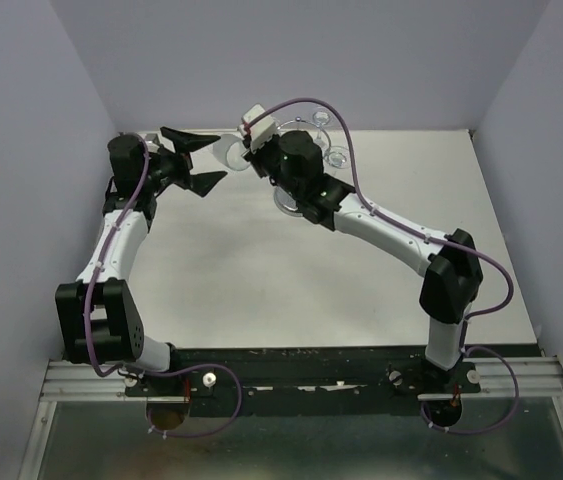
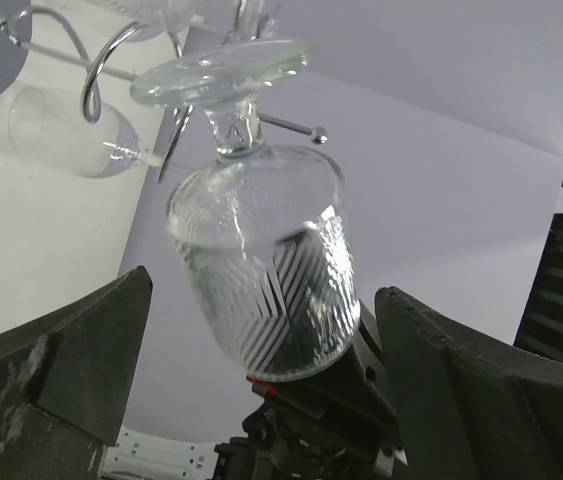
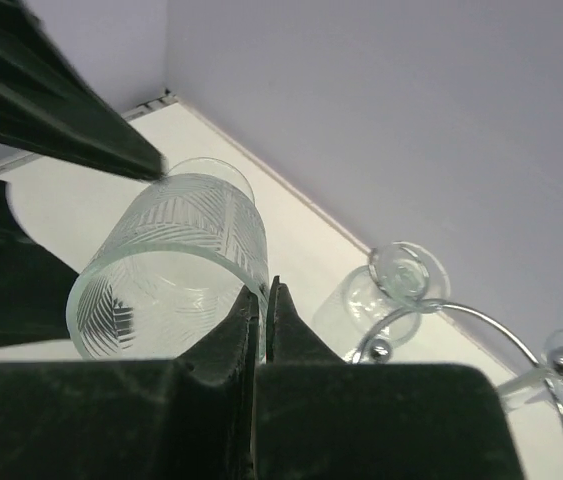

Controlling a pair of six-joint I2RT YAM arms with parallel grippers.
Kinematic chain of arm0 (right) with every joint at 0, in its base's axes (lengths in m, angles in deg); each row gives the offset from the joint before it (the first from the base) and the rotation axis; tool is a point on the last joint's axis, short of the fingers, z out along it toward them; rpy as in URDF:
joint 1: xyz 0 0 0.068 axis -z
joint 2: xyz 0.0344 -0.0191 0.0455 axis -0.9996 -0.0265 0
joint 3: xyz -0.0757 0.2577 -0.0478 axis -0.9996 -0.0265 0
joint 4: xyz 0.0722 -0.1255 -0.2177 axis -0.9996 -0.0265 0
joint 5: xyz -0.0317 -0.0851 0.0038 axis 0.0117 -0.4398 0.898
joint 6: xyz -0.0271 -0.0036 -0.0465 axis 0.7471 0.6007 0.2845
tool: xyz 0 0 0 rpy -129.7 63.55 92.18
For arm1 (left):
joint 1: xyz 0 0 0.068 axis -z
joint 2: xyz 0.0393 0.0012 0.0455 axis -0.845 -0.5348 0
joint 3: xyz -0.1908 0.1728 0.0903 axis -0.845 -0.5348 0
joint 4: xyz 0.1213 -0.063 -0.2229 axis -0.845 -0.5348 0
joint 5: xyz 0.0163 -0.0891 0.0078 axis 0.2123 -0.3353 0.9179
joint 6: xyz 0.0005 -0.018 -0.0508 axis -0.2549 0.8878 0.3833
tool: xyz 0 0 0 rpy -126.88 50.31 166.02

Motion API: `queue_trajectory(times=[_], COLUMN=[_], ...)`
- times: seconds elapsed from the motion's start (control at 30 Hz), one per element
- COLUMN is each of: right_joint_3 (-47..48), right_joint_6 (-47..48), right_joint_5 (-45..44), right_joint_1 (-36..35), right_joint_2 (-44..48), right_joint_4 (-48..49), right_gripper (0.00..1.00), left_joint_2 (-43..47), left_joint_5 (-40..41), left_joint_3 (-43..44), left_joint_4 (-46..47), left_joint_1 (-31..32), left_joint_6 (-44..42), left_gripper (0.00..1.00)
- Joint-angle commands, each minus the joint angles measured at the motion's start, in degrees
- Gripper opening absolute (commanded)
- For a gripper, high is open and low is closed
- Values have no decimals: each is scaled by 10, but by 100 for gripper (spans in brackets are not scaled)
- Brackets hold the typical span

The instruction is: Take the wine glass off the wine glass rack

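Note:
The wine glass [image 2: 261, 270], clear with a cut chevron pattern, is held tipped on its side, rim toward the front and foot [image 2: 223, 70] toward the back. The foot is clear of the chrome wine glass rack [image 2: 101, 75], off to its left. My left gripper [image 2: 261, 290] is open, one finger [image 2: 81, 350] on each side of the bowl and not touching it. My right gripper [image 3: 266, 290] is shut on the glass's rim [image 3: 176, 255], pinching the wall. From above, the glass [image 1: 229, 152] sits between the left gripper [image 1: 201, 160] and the right gripper [image 1: 248, 150].
More clear glasses hang from the rack's hooks [image 3: 481, 315]: one [image 2: 61, 130] to the left, one [image 3: 401, 275] beyond my right fingers, another at the back [image 1: 337, 157]. Purple walls close in the white table [image 1: 261, 280] on three sides.

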Motion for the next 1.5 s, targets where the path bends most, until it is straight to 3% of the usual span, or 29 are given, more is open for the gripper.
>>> queue_trajectory(times=[0.0,0.07,0.17,0.23,0.37,0.47,0.7,0.8,1.13,1.47], right_joint_3=[25,30,15,-10,-69,-125,-174,-147,19,178], right_joint_6=[0,-7,6,12,14,24,38,62,111,114], right_joint_5=[-57,-51,-51,-51,-57,-36,46,84,153,203], right_joint_1=[45,72,119,163,256,338,530,568,613,627], right_joint_2=[51,69,116,153,229,284,330,304,128,-14], right_joint_4=[83,76,72,71,32,-24,-199,-274,-528,-652], right_gripper=[1,1,1,1,1,1,1,1,1,1], left_joint_2=[31,25,26,39,63,53,7,-10,13,46], left_joint_5=[9,2,-2,-21,-6,65,10,-3,3,15], left_joint_3=[54,73,116,124,57,72,71,71,43,-5], left_joint_4=[-14,-22,-53,-82,-18,-131,-256,-291,-251,-252], left_joint_1=[-32,-38,-44,-43,-42,-33,-31,-30,-30,-24], left_joint_6=[-67,-133,-434,-564,-605,-671,-829,-841,-776,-795], left_gripper=[99,99,99,99,99,99,99,99,99,99])
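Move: The right gripper holds the wine glass by its rim; the glass's middle lies about 5 cm to its left and 2 cm ahead. The open table at the right side, its goal, is about 50 cm to the right, 5 cm ahead and 30 cm below. The rack's middle is some 12 cm right, 4 cm ahead and 15 cm below; a hanging glass is 8 cm ahead, 4 cm right, 6 cm below. From the left gripper the held glass is 4 cm right and 3 cm ahead. Keep the right fingers shut on the rim and sweep the wine glass about 53 cm right, rising over the rack first, then sinking steeply towards the open table at the right; turn the gripper clockwise and tip it down some 40 degrees. Bring the still-open left gripper up and left off the glass, then down and slightly back, rolling the wrist. ##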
